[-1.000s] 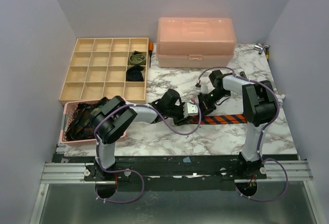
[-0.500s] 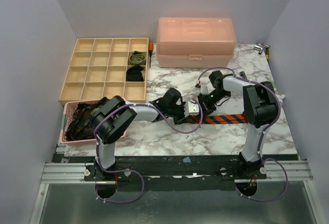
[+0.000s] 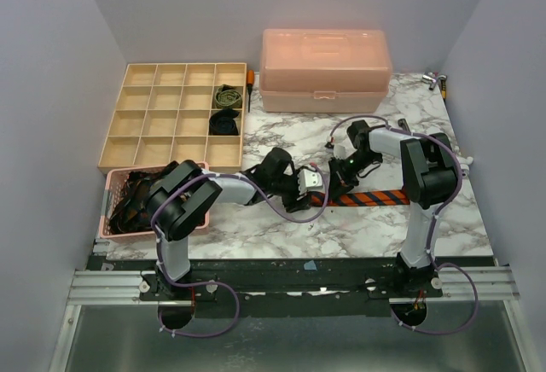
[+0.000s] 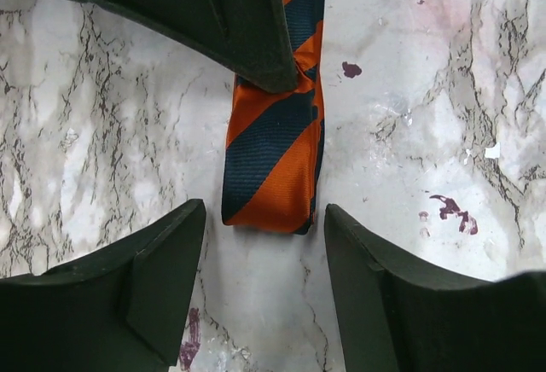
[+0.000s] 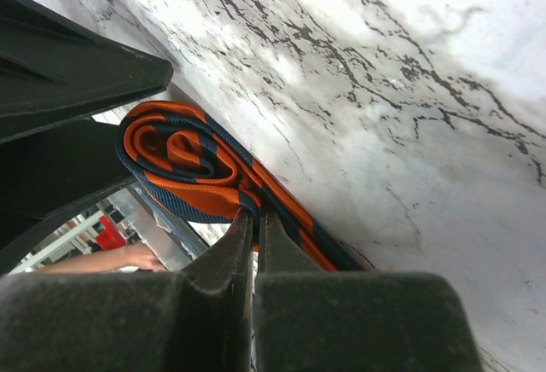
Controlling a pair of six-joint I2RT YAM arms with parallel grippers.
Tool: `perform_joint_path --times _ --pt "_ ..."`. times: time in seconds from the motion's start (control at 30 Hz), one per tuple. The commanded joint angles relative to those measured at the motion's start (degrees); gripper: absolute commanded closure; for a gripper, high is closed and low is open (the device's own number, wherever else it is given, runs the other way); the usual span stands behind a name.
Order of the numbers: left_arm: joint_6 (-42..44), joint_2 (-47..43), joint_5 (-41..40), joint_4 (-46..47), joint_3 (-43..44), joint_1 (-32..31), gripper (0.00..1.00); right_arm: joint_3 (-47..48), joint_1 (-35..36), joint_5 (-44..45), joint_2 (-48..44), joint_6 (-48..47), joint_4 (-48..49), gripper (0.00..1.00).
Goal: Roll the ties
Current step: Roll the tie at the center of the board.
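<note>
An orange-and-navy striped tie lies flat on the marble table, its left end partly rolled. In the right wrist view the roll shows as a loose coil, and my right gripper is shut on a layer of the tie beside the coil. My left gripper is open and holds nothing. Its fingers rest on the marble, just short of the tie's folded end. From above, the left gripper and right gripper meet at the tie's left end.
A wooden compartment tray at the back left holds a rolled olive tie and a rolled black tie. A pink basket of dark ties stands at the front left. A pink box stands at the back, with small tools to its right.
My left gripper has opened and drawn back a little to the left, off the tie's end. The right gripper has stayed shut at the roll.
</note>
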Motion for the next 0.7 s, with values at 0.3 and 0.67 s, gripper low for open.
perform_joint_path --times 0.3,0.67 --pt "-3.72 -2.71 9.84 1.2 2.81 -1.25 0.66 -2.37 0.9 11.68 6.31 -1.83 6.41 1.0" --pt "-9.92 5.56 6.64 0.85 9.52 -3.63 0.63 -2.95 1.25 9.51 5.16 -1.28 6.75 1.0"
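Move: The tie's rolled end lies just off the left hand's open fingertips, its middle some 3 cm to the right and about 1 cm lower. For the right hand, shut with its tips down on the tie beside the roll, that middle is about 3 cm to the left and level in height. From the right hand the flat striped band's middle lies about 9 cm to the right, 1 cm below, and the pink box some 32 cm straight ahead. The left hand closes its fingers from wide open onto the two side edges of the rolled end, easing back about a centimetre as it does, then lifts some 3.5 cm and carries the grip about 4 cm to the right, up and over the right fingertips, with only a slight wrist tilt. Meanwhile the right hand stays low at the board with its fingers shut, keeping its tips on the tie at the foot of the roll and shifting back by barely half a centimetre. ##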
